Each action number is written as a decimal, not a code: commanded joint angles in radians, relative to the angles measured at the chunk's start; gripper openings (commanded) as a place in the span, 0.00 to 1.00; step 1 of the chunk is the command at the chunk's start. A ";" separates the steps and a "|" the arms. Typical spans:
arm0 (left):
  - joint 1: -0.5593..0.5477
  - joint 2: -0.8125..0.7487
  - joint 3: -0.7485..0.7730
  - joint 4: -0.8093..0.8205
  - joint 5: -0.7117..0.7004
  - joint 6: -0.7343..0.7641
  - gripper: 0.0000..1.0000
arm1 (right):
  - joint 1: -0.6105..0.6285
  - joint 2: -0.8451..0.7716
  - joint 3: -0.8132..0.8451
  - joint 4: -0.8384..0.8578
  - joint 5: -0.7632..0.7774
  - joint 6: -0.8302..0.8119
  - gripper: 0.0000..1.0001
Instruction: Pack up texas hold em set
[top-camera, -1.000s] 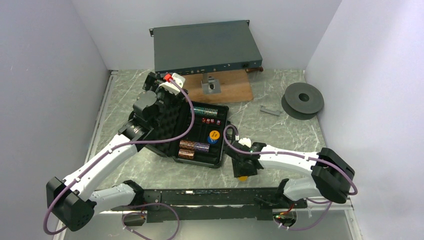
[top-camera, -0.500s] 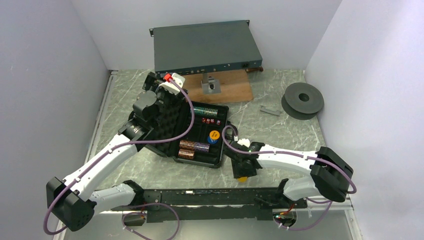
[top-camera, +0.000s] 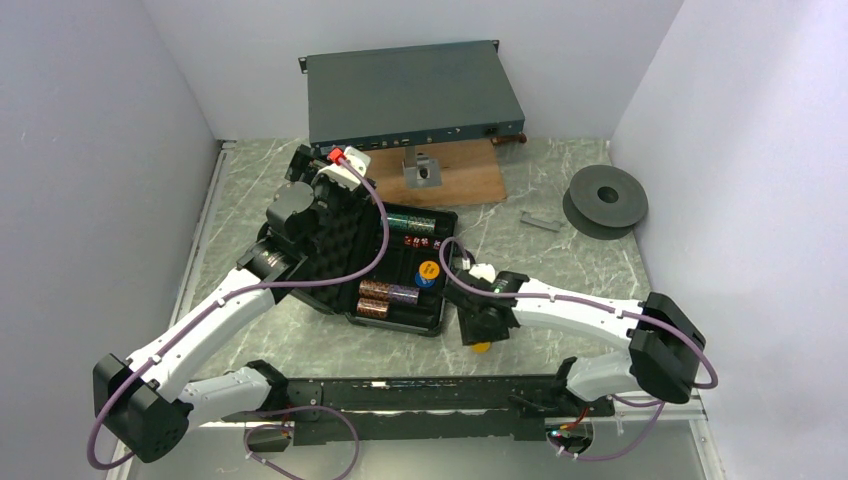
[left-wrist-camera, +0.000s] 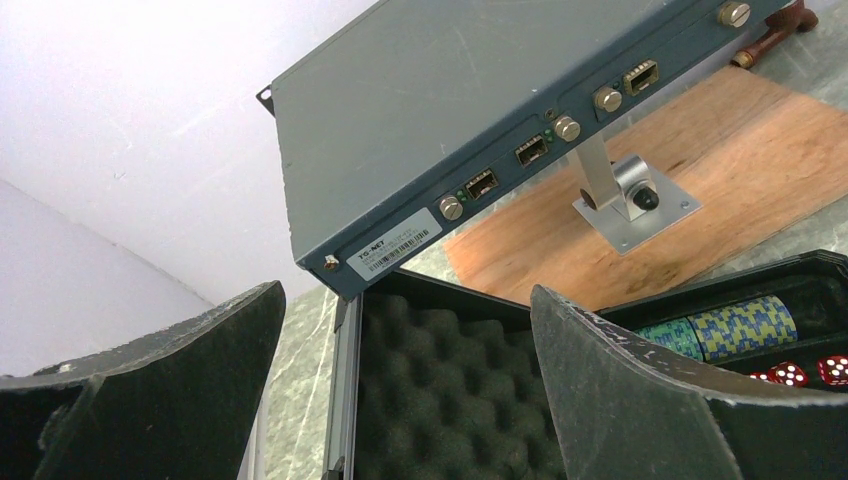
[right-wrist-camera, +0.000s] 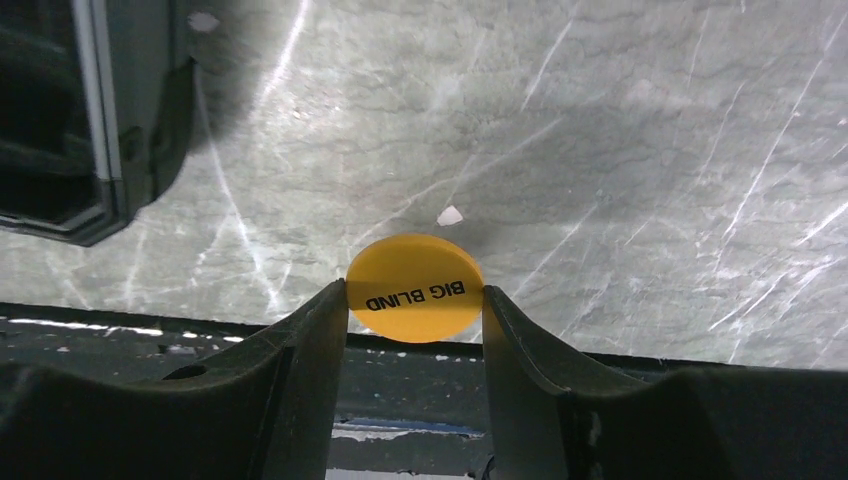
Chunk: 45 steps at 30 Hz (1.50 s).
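The black case (top-camera: 446, 226) lies open at the table's middle, its foam-lined lid (top-camera: 336, 238) raised on the left. Inside are chip stacks (top-camera: 388, 294), a green stack (top-camera: 412, 222), red dice (top-camera: 420, 241) and an orange-and-blue disc (top-camera: 429, 271). My left gripper (top-camera: 303, 163) stands wide open high above the table, pointing level toward the back; its wrist view also shows the chip stack (left-wrist-camera: 745, 325) and dice (left-wrist-camera: 790, 373). My right gripper (right-wrist-camera: 415, 295) is shut on a yellow "BIG BLIND" disc (right-wrist-camera: 415, 275), just right of the case's near corner (top-camera: 482, 347).
A grey-blue rack unit (top-camera: 410, 95) sits at the back on a metal bracket (top-camera: 422, 172) and wooden board (top-camera: 465, 185). A dark grey spool (top-camera: 605, 200) and a small grey piece (top-camera: 540, 222) lie at the right. A black rail (top-camera: 420, 395) runs along the near edge.
My right gripper, holding the yellow disc, has shifted slightly left and away from the near rail, closer to the case. The left arm has not moved.
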<state>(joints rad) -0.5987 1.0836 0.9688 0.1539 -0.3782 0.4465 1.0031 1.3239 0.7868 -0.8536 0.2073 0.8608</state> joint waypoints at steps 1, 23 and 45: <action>0.005 -0.018 -0.003 0.047 0.014 -0.018 1.00 | 0.000 0.026 0.099 -0.057 0.052 -0.032 0.39; 0.007 -0.028 -0.014 0.066 -0.006 0.004 1.00 | -0.076 -0.008 0.317 -0.166 0.129 -0.122 0.39; 0.007 -0.031 -0.016 0.068 -0.004 -0.002 1.00 | -0.133 0.227 0.627 0.032 0.027 -0.230 0.38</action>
<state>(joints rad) -0.5968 1.0752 0.9482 0.1761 -0.3824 0.4541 0.8734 1.5036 1.3354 -0.9203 0.2798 0.6666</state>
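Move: The right hand holds the big blind button about 4 cm above the table; the button stack in the open case lies some 16 cm ahead, 11 cm left and 2 cm lower. From that hand, the case handle is about 15 cm ahead and 4 cm left, the red dice 21 cm ahead and 12 cm left, the purple-ended chip roll 11 cm ahead and 19 cm left. From the left hand, the stack is roughly 8 cm back, 17 cm right and 33 cm below. The right hand carries the pinched big blind button 12 cm forward, 12 up and 7 left towards the stack. ##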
